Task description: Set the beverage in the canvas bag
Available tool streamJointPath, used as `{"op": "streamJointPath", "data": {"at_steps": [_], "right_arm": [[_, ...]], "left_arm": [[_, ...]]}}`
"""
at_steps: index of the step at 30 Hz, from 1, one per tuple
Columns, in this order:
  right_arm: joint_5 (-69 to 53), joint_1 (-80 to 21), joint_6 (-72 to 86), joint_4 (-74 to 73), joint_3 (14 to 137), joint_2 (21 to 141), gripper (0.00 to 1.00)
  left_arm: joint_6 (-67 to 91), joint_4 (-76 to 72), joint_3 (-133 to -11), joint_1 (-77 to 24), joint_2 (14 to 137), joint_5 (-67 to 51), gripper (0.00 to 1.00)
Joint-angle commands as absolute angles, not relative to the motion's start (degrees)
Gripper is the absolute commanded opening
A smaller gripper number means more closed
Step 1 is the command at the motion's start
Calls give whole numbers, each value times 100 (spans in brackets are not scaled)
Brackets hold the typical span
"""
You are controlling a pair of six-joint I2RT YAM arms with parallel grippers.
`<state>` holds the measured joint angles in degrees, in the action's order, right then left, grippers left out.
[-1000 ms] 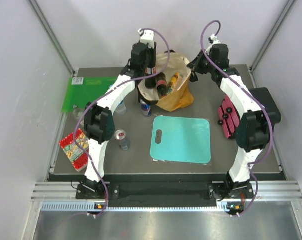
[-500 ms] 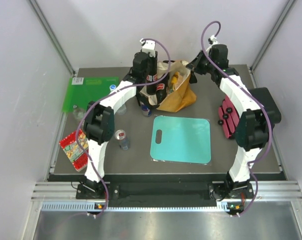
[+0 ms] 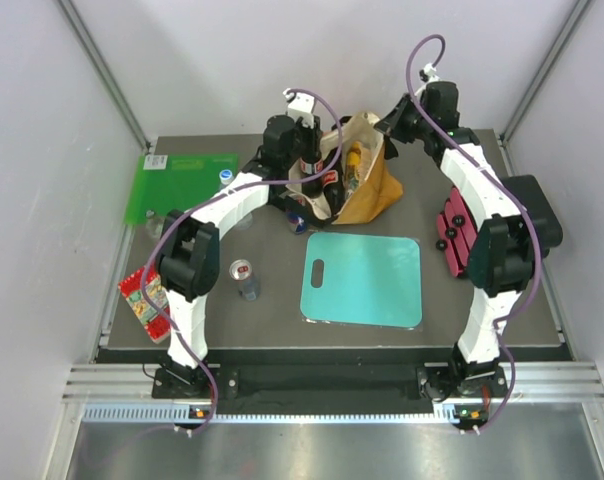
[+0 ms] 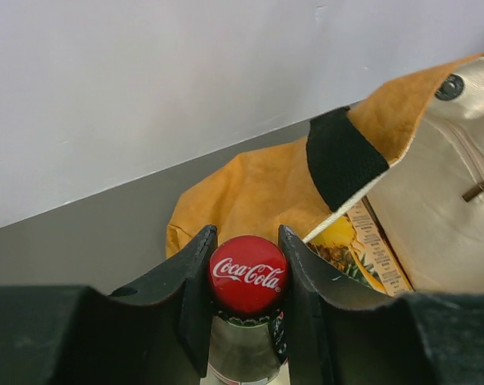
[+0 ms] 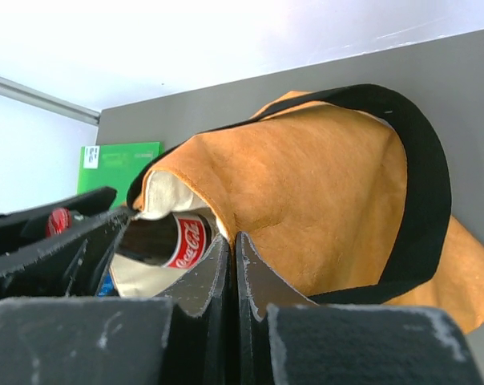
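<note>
The canvas bag (image 3: 370, 192) is a mustard-yellow tote with black handles and a cream lining, standing at the back of the table. My left gripper (image 3: 315, 132) is shut on the neck of a glass Coca-Cola bottle (image 4: 248, 273) with a red cap, and holds it at the bag's open mouth. In the right wrist view the bottle (image 5: 174, 239) lies tilted just inside the cream lining. My right gripper (image 5: 233, 245) is shut on the bag's rim (image 5: 226, 210) and holds the mouth up. A yellow pineapple carton (image 4: 350, 241) lies inside the bag.
A silver-red can (image 3: 245, 279) stands left of a teal cutting board (image 3: 363, 279). A blue can (image 3: 297, 203) is partly hidden under the left arm. A green board (image 3: 177, 182), a snack packet (image 3: 146, 301) and a red object (image 3: 453, 240) lie at the sides.
My left gripper has carried the bottle toward the front of the table and down into the bag's mouth. My right gripper has stayed in place, shut on the bag's rim.
</note>
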<state>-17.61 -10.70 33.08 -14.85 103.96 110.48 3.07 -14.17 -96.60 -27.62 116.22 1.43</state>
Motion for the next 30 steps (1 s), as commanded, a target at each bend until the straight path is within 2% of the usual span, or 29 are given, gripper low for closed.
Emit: {"op": "streamJointPath", "data": {"at_steps": [1,3,4,7,11,20,26,30], "right_arm": [[-1942,-1055,3507,-861,10899,10907,0],[-1951,-1055,3524,-853,10881,10881,0],[-1969,-1055,3516,-861,10872,10881,0],[-1986,-1055,3516,-861,10881,10872,0],[-1995,-1055,3507,-896,10916,10863,0],[-2013,-1055,3507,-905,10942,10863,0],[-2021,-1055,3472,-967,11004,10925,0],[-2048,-1055,3437,-993,10995,10942,0]], "left_arm": [[949,-2549,-9580,-3041,11004,-659,4],[923,-2479,-9563,-3041,11013,-624,15],[914,-2435,-9571,-3041,11030,-615,30],[835,-2224,-9571,-3041,11030,-580,46],[669,-2004,-9536,-3041,10951,-518,55],[589,-1328,-9579,-3024,10758,-405,57],[756,-28,-10396,-2770,10723,-325,60],[1010,377,-10345,-2444,10346,-465,62]]}}
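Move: About 9 cm to the right of the left hand, 2 cm nearer the base and some 13 cm below it lies the middle of the canvas bag; the held cola bottle hangs roughly 9 cm straight below the hand. The other cola bottle is 6 cm right, 3 cm back; the Red Bull can 10 cm back, 3 cm left. From the right hand, the bag's middle is about 6 cm left, 4 cm back. Easing slightly back, right and down with the bottle, the left hand then opens its fingers and lets go of the neck, drawing back and up about 5 cm while swinging some 4 cm right and turning a little clockwise; it ends by drifting left again above the cap. The right hand stays put, still pinching the bag's rim. ##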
